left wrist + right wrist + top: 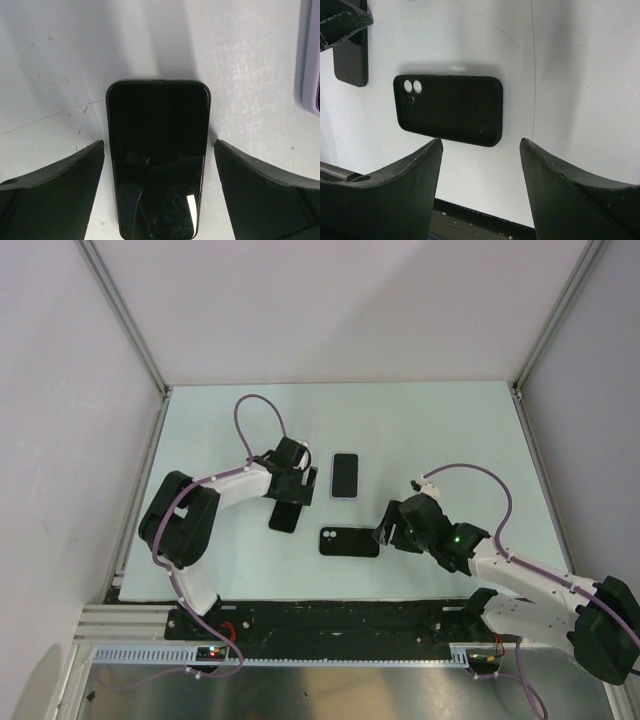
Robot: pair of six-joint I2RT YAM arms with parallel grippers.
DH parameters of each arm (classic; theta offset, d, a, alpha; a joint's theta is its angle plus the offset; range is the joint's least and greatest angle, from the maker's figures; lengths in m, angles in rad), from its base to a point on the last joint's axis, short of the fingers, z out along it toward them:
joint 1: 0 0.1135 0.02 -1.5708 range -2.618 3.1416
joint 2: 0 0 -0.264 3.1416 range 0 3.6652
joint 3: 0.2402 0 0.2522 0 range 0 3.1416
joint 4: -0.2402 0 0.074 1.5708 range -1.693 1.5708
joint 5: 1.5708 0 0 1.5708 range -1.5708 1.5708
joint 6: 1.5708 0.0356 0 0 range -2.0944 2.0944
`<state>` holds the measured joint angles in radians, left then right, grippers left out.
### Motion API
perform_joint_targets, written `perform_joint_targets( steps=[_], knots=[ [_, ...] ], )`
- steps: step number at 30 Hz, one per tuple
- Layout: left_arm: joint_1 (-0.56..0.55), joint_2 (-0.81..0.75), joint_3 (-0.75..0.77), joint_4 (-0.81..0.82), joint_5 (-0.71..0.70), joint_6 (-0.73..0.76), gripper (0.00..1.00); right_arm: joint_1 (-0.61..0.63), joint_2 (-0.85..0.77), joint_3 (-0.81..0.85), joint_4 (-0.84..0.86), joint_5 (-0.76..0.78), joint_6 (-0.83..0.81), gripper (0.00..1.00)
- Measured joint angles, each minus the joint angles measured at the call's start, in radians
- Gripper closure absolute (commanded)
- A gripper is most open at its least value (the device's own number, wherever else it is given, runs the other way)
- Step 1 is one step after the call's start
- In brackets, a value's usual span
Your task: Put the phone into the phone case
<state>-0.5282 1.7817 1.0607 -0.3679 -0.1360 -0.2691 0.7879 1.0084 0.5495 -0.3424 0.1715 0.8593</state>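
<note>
A black phone [157, 165] lies screen up on the white table, left of centre in the top view [284, 518]. My left gripper [159, 145] is open, with one finger on each side of the phone and not touching it; it also shows in the top view [290, 498]. The black phone case [449, 109] lies open side up, its camera holes to the left, at the table's centre front [349, 541]. My right gripper [481, 142] is open and empty, just right of the case [384, 530].
A second phone with a pale lavender rim [345, 476] lies behind the case, right of my left gripper; its edge shows in the left wrist view [312, 55]. A black rail [330, 617] runs along the table's near edge. Frame posts [125, 315] stand at the back corners.
</note>
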Motion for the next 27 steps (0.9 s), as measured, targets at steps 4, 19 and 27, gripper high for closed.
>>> perform_joint_targets(
  steps=[4, 19, 27],
  knots=[
    [-0.006, 0.006, 0.006, 0.000, -0.001, 0.001, 0.18, -0.010, 0.000, 0.000, 0.000, -0.007, -0.008, 0.31],
    [-0.047, 0.027, 0.033, 0.006, -0.040, 0.034, 0.60, -0.182, 0.082, 0.030, 0.099, -0.198, -0.114, 0.31],
    [-0.087, 0.016, 0.023, 0.008, 0.011, 0.094, 0.64, -0.259, 0.313, 0.177, 0.215, -0.393, -0.153, 0.33]
  ],
)
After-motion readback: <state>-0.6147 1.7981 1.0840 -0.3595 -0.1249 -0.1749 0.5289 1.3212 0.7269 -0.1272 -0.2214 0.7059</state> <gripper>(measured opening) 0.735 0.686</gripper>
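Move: Just beneath the left fingertips, which straddle its sides without touching, lies the bare phone, its middle about 3 cm back and 1 cm left of the hand. From that hand the lilac-cased phone is some 14 cm right and 7 cm ahead, the empty black phone case about 15 cm right and 13 cm back. The right hand, some 7 cm up, has the bare phone roughly 25 cm left and 10 cm ahead, the black case 9 cm straight left, the lilac-cased phone 11 cm left and 20 cm ahead. Closing on both long sides of the bare phone while easing right, the left hand pinches it, then draws it farther right and slightly back, about 3 cm in all, turning some 10 degrees clockwise at nearly unchanged height. The right hand, empty and open, sweeps about 7 cm forward, then also left and a little up towards the phone, rolling its left side up. ##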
